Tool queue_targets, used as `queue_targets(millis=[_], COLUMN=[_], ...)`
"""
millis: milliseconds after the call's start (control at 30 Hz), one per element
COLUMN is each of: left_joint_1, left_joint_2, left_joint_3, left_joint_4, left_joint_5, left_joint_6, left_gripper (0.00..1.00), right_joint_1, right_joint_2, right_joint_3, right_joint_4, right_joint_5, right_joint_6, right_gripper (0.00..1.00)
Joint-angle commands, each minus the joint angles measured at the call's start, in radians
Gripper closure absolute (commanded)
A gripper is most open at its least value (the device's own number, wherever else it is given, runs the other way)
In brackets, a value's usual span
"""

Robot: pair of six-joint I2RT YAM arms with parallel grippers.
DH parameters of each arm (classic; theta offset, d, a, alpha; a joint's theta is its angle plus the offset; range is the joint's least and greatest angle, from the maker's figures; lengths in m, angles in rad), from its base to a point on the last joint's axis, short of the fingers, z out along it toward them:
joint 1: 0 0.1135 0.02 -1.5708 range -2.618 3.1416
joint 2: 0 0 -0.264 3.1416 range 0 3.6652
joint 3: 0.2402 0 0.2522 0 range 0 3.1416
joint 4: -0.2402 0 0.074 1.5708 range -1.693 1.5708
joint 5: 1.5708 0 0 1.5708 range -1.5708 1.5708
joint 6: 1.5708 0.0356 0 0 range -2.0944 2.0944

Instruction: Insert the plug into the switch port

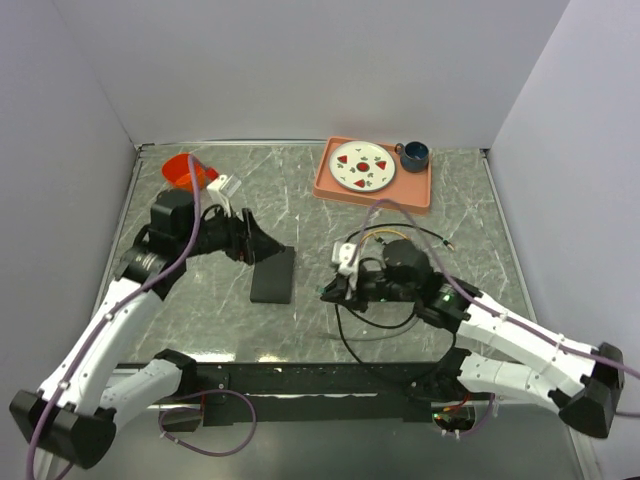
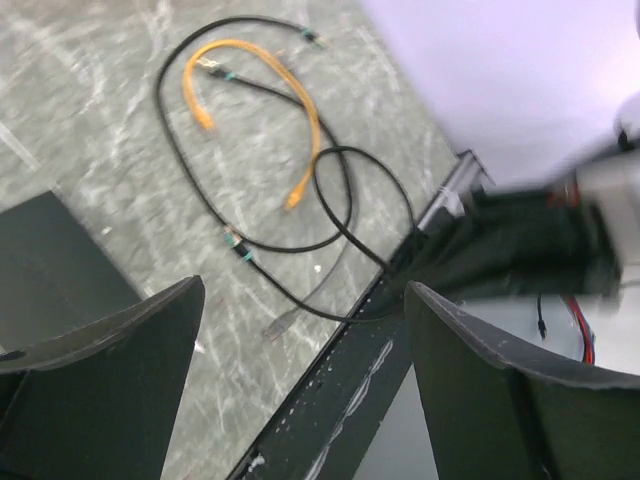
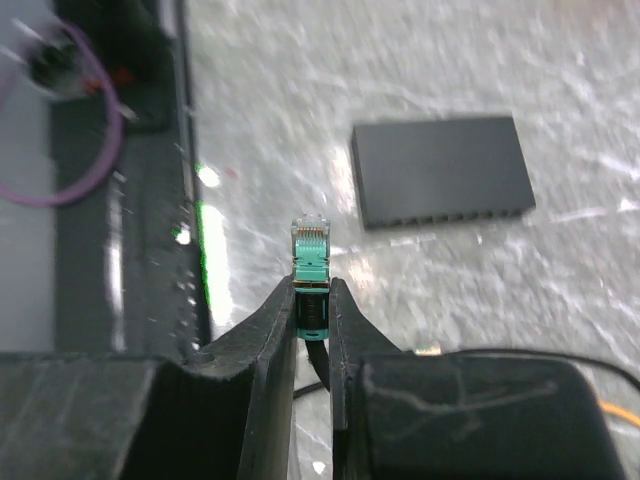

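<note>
The switch is a flat matte-black box (image 1: 273, 275) lying on the marbled table. In the right wrist view a row of ports (image 3: 450, 217) runs along the long side of the switch (image 3: 440, 165) that faces me. My right gripper (image 3: 313, 290) is shut on the teal plug (image 3: 310, 255), which sticks out past the fingertips and points toward the port side, well short of it. Its black cable trails back under the gripper. From above, the right gripper (image 1: 332, 291) sits to the right of the switch. My left gripper (image 1: 272, 244) stands open at the switch's far end, with nothing between its fingers (image 2: 130, 370).
A loose orange cable (image 2: 300, 130) and black cable loops (image 2: 345, 215) lie on the table near the right arm. A salmon-pink tray (image 1: 420, 190) with a plate and a blue mug (image 1: 414, 153) stands at the back. A red cup (image 1: 185, 172) sits at the back left.
</note>
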Motion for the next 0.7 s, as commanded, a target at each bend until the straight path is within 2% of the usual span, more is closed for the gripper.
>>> queue_targets(millis=[0,167,300,333,500,567,667], left_joint_1=[-0.007,-0.032,-0.086,-0.128,-0.299,-0.378,-0.475], left_joint_2=[-0.144,-0.266,-0.263,-0.246,-0.183,-0.154,-0.131], left_joint_3=[-0.075,-0.129,-0.146,-0.145,-0.117,-0.099,-0.068], left_joint_4=[0.220,0.431,0.553,0.567,0.645,0.646,0.618], left_joint_5=[0.136,0.222,0.276,0.281,0.259,0.252,0.210], left_joint_6=[0.002,-0.012,-0.020,-0.015,0.045,0.090,0.172], left_gripper=[0.14,0.18,0.25,0.27,0.31,0.34,0.35], right_joint_1=[-0.173,-0.271,-0.290,-0.292,-0.290,-0.290,-0.289], right_joint_2=[-0.046,-0.014,0.036,0.044,0.076,0.081,0.081], right_joint_3=[0.048,0.126,0.155,0.158,0.125,0.123,0.148], right_joint_4=[0.051,0.039,0.144,0.175,0.532,0.577,0.533], right_joint_5=[-0.487,-0.798,-1.049,-1.127,-1.245,-1.275,-1.292], right_joint_6=[0.076,0.108,0.211,0.240,0.534,0.591,0.555], right_gripper=[1.00,1.00,1.00,1.00,1.00,1.00,1.00])
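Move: The plug, already pinched in my right hand, lies about 8 cm back, 10 cm to the right and 8 cm below my empty left hand. The black switch lies nearly under that left hand, some 5 cm ahead, 2 cm left and 28 cm down. From my right hand, the left gripper is about 8 cm ahead, 12 cm left and 7 cm up, and the yellow cable 18 cm ahead, 18 cm right and 22 cm down. I draw my open left hand back about 13 cm and up 9, then bring it right towards the plug, swinging its fingers clockwise and up until they point level to the right, their gap narrowing somewhat. My right hand keeps its pinch on the plug, lifting it some 11 cm and back 7 while turning counter-clockwise, so the plug points level, left and back. ##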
